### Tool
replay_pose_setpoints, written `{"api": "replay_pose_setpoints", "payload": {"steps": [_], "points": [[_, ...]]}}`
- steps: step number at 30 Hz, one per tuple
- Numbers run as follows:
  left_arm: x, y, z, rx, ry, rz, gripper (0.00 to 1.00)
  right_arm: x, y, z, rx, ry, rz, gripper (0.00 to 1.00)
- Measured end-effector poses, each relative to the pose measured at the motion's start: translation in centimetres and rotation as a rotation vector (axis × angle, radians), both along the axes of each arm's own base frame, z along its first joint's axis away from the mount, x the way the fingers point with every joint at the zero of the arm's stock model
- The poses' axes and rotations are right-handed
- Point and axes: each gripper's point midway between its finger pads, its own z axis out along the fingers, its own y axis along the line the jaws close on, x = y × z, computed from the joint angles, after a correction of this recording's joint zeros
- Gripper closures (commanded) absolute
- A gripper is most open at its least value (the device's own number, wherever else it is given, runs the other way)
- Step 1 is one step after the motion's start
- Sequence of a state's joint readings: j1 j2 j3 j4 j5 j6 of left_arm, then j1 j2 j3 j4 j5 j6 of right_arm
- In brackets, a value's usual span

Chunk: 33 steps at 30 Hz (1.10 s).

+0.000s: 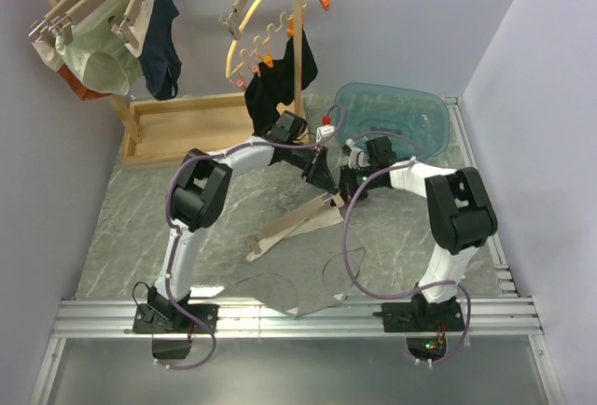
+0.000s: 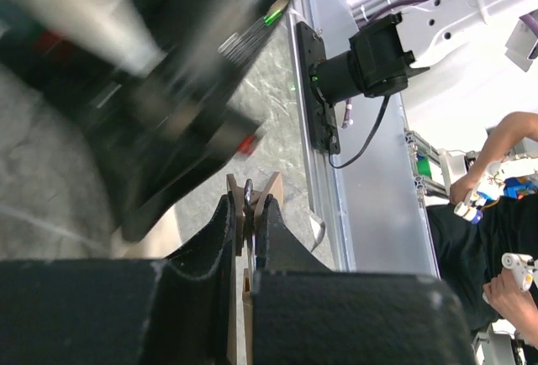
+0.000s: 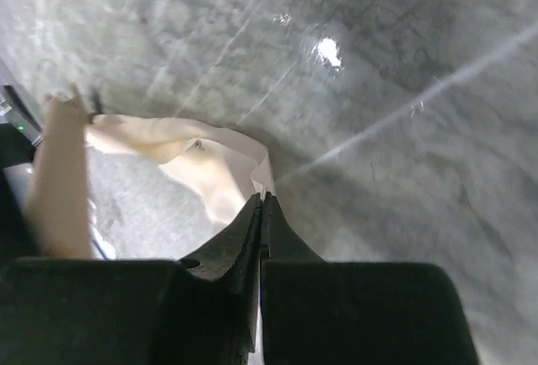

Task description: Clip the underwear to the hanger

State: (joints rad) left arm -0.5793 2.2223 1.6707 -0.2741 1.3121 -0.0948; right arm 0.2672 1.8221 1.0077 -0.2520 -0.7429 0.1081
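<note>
The hanger (image 1: 280,232), a light wooden bar, is held slanted above the marble table in the middle of the top view. My left gripper (image 1: 322,179) is shut on the clip at its far right end; in the left wrist view that wooden clip (image 2: 250,193) is pinched between the black fingers (image 2: 220,230). The grey underwear with a pale beige waistband (image 1: 315,221) lies spread out from under the bar toward the front. My right gripper (image 3: 262,198) is shut on a thin edge of the underwear (image 3: 210,171), close beside the left gripper (image 1: 347,190). The hanger bar (image 3: 59,180) shows blurred at the left of the right wrist view.
A clear blue tub (image 1: 392,116) stands at the back right. A wooden rack (image 1: 187,125) at the back left carries pale green briefs (image 1: 98,60), navy briefs (image 1: 166,41), a yellow curved hanger (image 1: 280,13) with orange clips and a black garment (image 1: 280,83).
</note>
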Motion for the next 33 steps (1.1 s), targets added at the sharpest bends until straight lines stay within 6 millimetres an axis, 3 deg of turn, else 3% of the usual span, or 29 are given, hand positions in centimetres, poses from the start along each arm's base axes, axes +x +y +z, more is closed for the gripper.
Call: {"api": "replay_pose_setpoints", "payload": {"steps": [7, 20, 33], "points": [[1.3, 1.0, -0.6, 0.009, -0.003, 0.043, 1.00, -0.4, -1.3, 2.5, 0.062, -0.054, -0.037, 1.00], [2.0, 1.5, -1.0, 0.019, -0.014, 0.073, 1.00, -1.9, -1.7, 2.7, 0.100, -0.055, -0.034, 1.00], [1.9, 1.8, -1.9, 0.042, -0.008, 0.086, 1.00, -1.8, -1.5, 5.9, 0.145, -0.170, -0.005, 1.00]]}}
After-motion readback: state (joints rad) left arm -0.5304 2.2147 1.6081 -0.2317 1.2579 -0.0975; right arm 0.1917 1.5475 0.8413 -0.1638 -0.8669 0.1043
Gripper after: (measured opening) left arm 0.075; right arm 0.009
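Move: The left hand still holds the hanger by its near clip, with the waistband corner about 10 cm below it, roughly 1 cm ahead and level sideways. That corner is already pinched in the right fingers; from the right hand the clip's open mouth lies some 9 cm up, 3 cm back and 2 cm to the right. The hanger's far clip is about 21 cm left and 11 cm back of the right hand, low down; the underwear's body lies about 10 cm left, 16 cm back and 3 cm below it. Keeping its pinch on the waistband corner, the right hand lifts it about 6 cm towards the clip's mouth in two stages with a brief levelling-off between, easing some 2 cm back and slightly right while its downward-slanting fingers tip up by around 10 degrees. The left hand keeps the clip squeezed open and shifts it a couple of centimetres forward and left, then sinks some more to end 2 cm lower, so the jaws come down to meet the rising corner. ##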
